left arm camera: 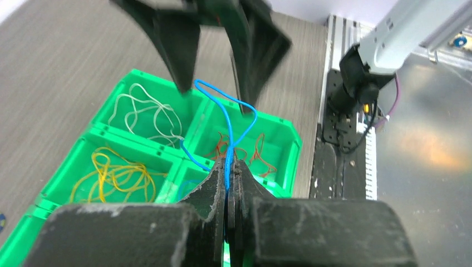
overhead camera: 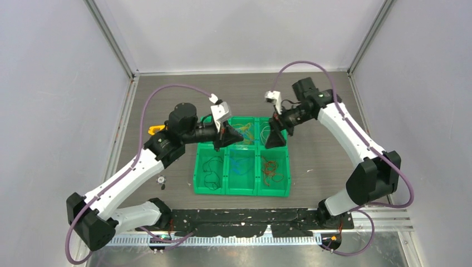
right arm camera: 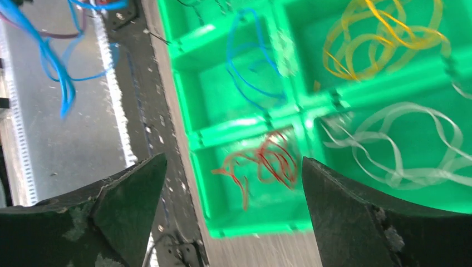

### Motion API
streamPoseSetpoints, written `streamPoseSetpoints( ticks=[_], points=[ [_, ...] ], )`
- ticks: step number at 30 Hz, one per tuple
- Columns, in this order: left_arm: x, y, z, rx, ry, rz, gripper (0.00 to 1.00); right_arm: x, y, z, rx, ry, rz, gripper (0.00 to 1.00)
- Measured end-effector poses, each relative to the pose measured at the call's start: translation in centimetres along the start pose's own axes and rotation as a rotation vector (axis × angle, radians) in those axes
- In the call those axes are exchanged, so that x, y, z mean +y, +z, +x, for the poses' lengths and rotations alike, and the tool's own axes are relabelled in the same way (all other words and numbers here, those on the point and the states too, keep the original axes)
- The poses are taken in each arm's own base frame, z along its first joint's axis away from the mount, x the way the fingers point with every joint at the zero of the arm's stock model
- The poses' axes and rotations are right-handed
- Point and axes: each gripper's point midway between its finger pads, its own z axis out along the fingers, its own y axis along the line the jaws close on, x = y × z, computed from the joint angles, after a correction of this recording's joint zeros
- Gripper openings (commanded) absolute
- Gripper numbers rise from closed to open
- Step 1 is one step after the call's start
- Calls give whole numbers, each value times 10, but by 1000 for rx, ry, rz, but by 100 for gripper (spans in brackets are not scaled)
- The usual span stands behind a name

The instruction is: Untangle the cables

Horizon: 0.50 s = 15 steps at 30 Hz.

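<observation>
My left gripper (left arm camera: 231, 164) is shut on a thin blue cable (left arm camera: 227, 128) above the green bin tray (overhead camera: 242, 189). The cable's loop rises beside the spread fingers of my right gripper (left arm camera: 214, 99), which is open and grips nothing. In the right wrist view, that gripper (right arm camera: 233, 160) hangs over the compartment with the red cable (right arm camera: 267, 161). Other compartments hold a blue cable (right arm camera: 245, 67), a yellow cable (right arm camera: 378, 39) and a white cable (right arm camera: 401, 144). A black cable (overhead camera: 211, 167) lies in the front left compartment. From above, the left gripper (overhead camera: 227, 136) and right gripper (overhead camera: 275, 136) face each other over the back row.
A small white disc (overhead camera: 161, 179) lies on the table left of the tray, and a yellow object (overhead camera: 153, 129) sits behind my left arm. A black strip (overhead camera: 250, 214) runs along the near edge. White walls close in the table on three sides.
</observation>
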Motion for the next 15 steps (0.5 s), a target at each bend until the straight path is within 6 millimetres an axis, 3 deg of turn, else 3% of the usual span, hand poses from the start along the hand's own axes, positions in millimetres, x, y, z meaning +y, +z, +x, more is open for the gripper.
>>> streamPoseSetpoints(
  ticks=[6, 15],
  points=[
    [-3, 3, 45, 77, -40, 34, 0, -28, -49, 22, -4, 42, 94, 95],
    [1, 31, 99, 139, -116, 16, 0, -29, -66, 41, 23, 90, 98, 95]
  ],
)
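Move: The left hand, still pinching the blue cable, has the front-middle compartment, where part of that cable already lies, almost straight below, about 28 cm down. At that compartment's level, the red cable is some 12 cm to the hand's right, the yellow about 14 cm ahead, and the black about 11 cm left. From the already open right hand, the front-middle compartment is about 14 cm left, 3 cm back and 19 cm down. Left hand lowers the pinched blue cable about 10 cm towards front-middle compartment; open right withdraws 8 cm right. ##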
